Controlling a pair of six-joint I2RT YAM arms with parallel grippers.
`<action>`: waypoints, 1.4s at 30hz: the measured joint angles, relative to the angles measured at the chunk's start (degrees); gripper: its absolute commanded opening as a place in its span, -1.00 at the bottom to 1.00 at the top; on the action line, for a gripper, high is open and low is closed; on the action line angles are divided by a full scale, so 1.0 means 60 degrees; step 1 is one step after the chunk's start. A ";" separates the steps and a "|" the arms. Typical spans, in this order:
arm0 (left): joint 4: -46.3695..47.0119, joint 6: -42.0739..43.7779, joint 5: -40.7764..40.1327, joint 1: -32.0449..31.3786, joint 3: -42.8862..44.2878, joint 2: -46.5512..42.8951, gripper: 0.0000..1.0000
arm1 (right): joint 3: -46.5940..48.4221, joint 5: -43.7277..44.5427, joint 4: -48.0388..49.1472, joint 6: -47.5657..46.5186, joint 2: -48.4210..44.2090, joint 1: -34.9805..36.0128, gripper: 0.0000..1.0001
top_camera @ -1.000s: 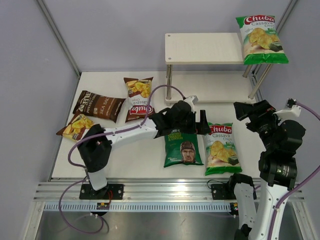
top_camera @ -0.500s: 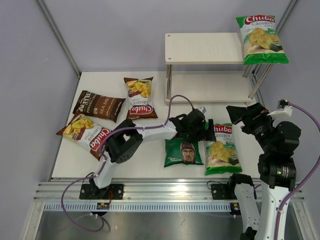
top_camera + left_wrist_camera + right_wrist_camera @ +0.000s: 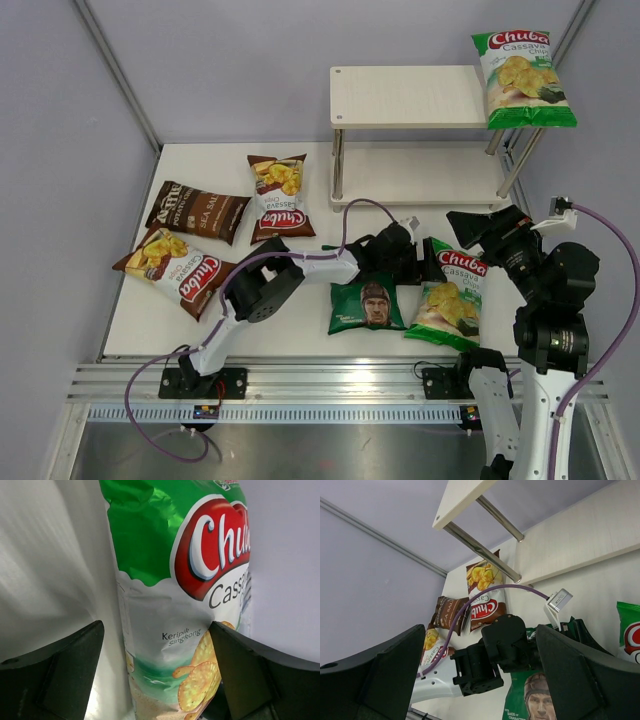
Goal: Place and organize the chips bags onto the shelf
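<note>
A green-white Chuba chips bag (image 3: 452, 298) lies skewed at the table's front right. My left gripper (image 3: 425, 262) is at the bag's top left edge. In the left wrist view this bag (image 3: 170, 630) stands between the fingers of the left gripper (image 3: 156, 630); the jaws are wide open, with a gap on the left side. My right gripper (image 3: 478, 226) hangs open in the air just right of it, holding nothing (image 3: 480, 635). Another green-white bag (image 3: 522, 78) sits on the right end of the shelf's top board (image 3: 405, 95). A dark green REAL bag (image 3: 367, 305) lies under the left arm.
One brown Chuba bag (image 3: 278, 195) lies left of the shelf and another (image 3: 172, 265) near the table's left edge. The dark-brown Sea Salt bag (image 3: 197, 210) lies between them. The shelf's lower board (image 3: 420, 175) is bare. Grey walls close in on both sides.
My left gripper has swung right, off the dark green bag and around the green-white bag's edge. That bag has turned and shifted slightly right. The right gripper drifted a little left.
</note>
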 measured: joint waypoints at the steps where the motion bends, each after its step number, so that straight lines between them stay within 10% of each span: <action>1: 0.0226 -0.0076 0.0055 -0.0011 -0.0076 0.0022 0.66 | -0.0073 -0.0047 0.0036 0.0033 0.0000 0.0000 0.99; 19: 0.5315 -0.0911 0.1104 -0.0262 -0.1894 0.0033 -0.92 | -0.0226 -0.0277 0.0240 0.0117 0.0113 0.0000 0.99; 42: 0.7807 -0.0958 0.0219 0.1242 -0.4579 -0.4375 -1.00 | 0.1268 -0.1749 0.0772 -0.0328 0.1042 0.0616 0.99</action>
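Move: The green Chuba bag still on the table has its middle about 6 cm back, 4 cm to the right and 3 cm below the left hand, whose open fingers already straddle its left edge. From that hand the REAL bag lies some 15 cm left, 5 cm back and 4 cm lower, while the shelf's lower board is around 24 cm ahead and 2 cm left, about level in height. For the right hand the green Chuba bag is about 3 cm back, 0 cm sideways and 33 cm down. The green Chuba bag's left edge is pinched as the left fingers close, the hand easing some 3 cm back and slightly right; it then lifts the bag about 22 cm in all, swinging left and forward while the fingers tip up roughly 40 degrees from their downward slant. Late on, the open right hand rises and shifts left, turning counter-clockwise as the bag comes up close to its fingers. ##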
